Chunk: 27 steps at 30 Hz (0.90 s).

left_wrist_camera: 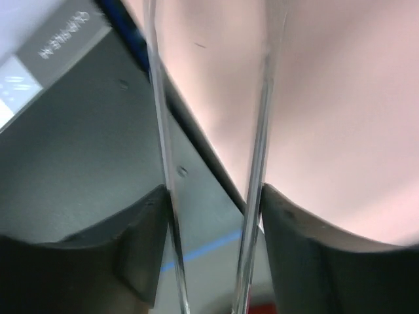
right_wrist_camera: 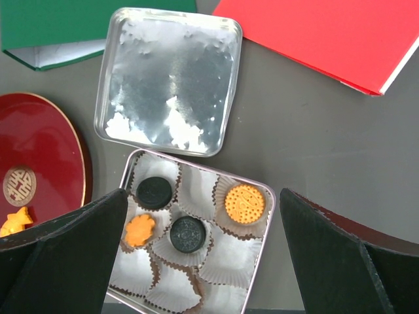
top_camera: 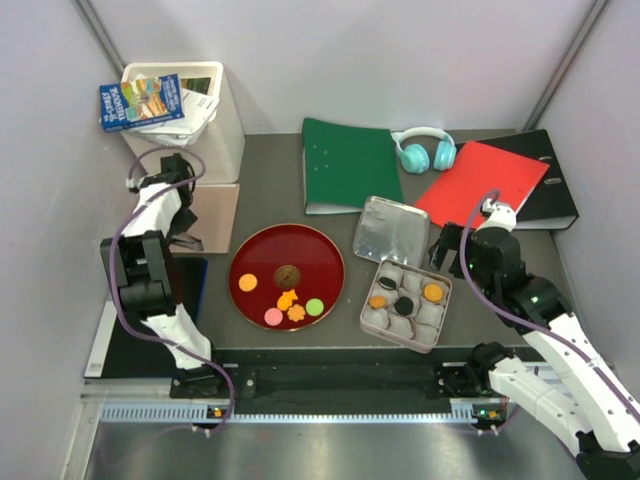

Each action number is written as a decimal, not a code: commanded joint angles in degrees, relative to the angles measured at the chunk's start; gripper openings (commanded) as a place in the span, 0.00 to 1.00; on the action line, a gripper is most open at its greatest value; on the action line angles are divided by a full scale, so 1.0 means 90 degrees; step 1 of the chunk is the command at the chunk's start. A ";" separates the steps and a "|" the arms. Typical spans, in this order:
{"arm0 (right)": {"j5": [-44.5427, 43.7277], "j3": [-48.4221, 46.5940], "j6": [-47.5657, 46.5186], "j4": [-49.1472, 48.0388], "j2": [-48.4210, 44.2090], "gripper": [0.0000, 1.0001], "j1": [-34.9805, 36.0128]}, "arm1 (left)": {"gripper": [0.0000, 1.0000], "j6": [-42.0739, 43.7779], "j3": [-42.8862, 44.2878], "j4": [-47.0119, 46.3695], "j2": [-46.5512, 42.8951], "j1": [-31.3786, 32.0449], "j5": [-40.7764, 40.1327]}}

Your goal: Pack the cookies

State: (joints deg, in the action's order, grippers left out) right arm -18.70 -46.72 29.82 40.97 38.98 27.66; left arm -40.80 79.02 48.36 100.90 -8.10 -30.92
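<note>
Several cookies lie on the red plate: an orange round, a brown chocolate-chip, a pink, a green and orange shapes. The open tin with paper cups holds two black sandwich rounds, an orange flower and an orange round. My right gripper hangs open above the tin, empty. My left gripper is at the far left by a pink box. Its fingers press on two clear strips, like the arms of tongs.
The tin's lid lies behind the tin. A green folder, teal headphones, and a red folder on a black binder sit at the back. A white bin with booklets stands back left.
</note>
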 commanded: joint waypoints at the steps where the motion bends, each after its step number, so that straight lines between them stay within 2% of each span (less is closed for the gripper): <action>1: 0.0037 0.0054 -0.0023 -0.0314 0.0024 0.99 0.0061 | 0.68 0.0294 0.0155 -0.0178 0.0068 -0.0262 -0.0013; 2: 0.0027 0.0045 -0.0032 -0.0343 0.0063 0.99 0.0081 | 0.79 0.0333 0.0155 -0.0197 0.0049 -0.0262 0.0065; 5: 0.0017 0.0006 -0.0081 -0.0382 0.0160 0.99 0.0149 | 0.91 0.0324 0.0136 -0.0227 -0.0146 -0.0262 0.0289; 6: 0.0007 -0.0004 -0.0091 -0.0392 0.0180 0.99 0.0169 | 0.99 0.0314 0.0145 -0.0207 -0.0205 -0.0262 0.0368; 12: -0.0061 -0.0151 -0.0208 -0.0412 0.0356 0.99 0.0296 | 0.99 0.0119 0.0194 -0.0061 -0.0761 -0.0233 0.0934; 15: -0.0022 -0.0209 -0.0237 -0.0460 0.0434 0.99 0.0315 | 0.99 0.0138 0.0204 -0.0061 -0.1171 0.0000 0.1130; 18: 0.0046 -0.0277 -0.0238 -0.0490 0.0571 0.99 0.0315 | 0.99 0.0197 0.0194 -0.0187 -0.1445 0.0702 0.1121; 19: 0.0075 -0.0307 -0.0218 -0.0499 0.0648 0.99 0.0325 | 0.99 0.0207 0.0185 -0.0236 -0.1484 0.1256 0.1130; 21: 0.0124 -0.0356 -0.0218 -0.0509 0.0766 0.99 0.0325 | 0.99 0.0246 0.0165 -0.0479 -0.1553 0.1815 0.1198; 22: 0.0173 -0.0414 -0.0237 -0.0490 0.0824 0.99 0.0315 | 0.99 0.0284 0.0136 -0.0626 -0.1563 0.2359 0.1441; 25: 0.0154 -0.0599 -0.0208 -0.0344 0.1176 0.99 0.0315 | 0.99 0.0373 0.0087 -0.0987 -0.1475 0.3230 0.1861; 27: 0.0125 -0.0629 -0.0199 -0.0314 0.1303 0.99 0.0306 | 0.99 0.0402 0.0048 -0.1212 -0.1378 0.3467 0.2135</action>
State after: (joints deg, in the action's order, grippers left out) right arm -17.76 -48.64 28.49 38.94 48.97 29.89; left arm -38.35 79.09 43.00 88.55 18.48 -17.28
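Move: The left hand, holding the metal tongs, is over the near edge of the pink board; the board's middle lies about 7 cm ahead and some 3 cm below. From that hand the red plate's middle is roughly 29 cm to the right and 9 cm back, and the black case about 20 cm back and 6 cm left. From the right hand, about 14 cm lower, the tin lid is 10 cm ahead and 11 cm left, the cookie tin 9 cm back and 8 cm left. Just above the pink board the left hand eases about 2 cm farther left while its fingers go from half open to wide, letting go of the metal tongs, then comes clear, rising some 8 cm and swinging quickly about 22 cm right towards the plate's far side, turning some 35 degrees clockwise. The right hand, fingers still wide open and empty, creeps 3 to 4 cm left, down and forward towards the tin lid, tipping slightly down. ##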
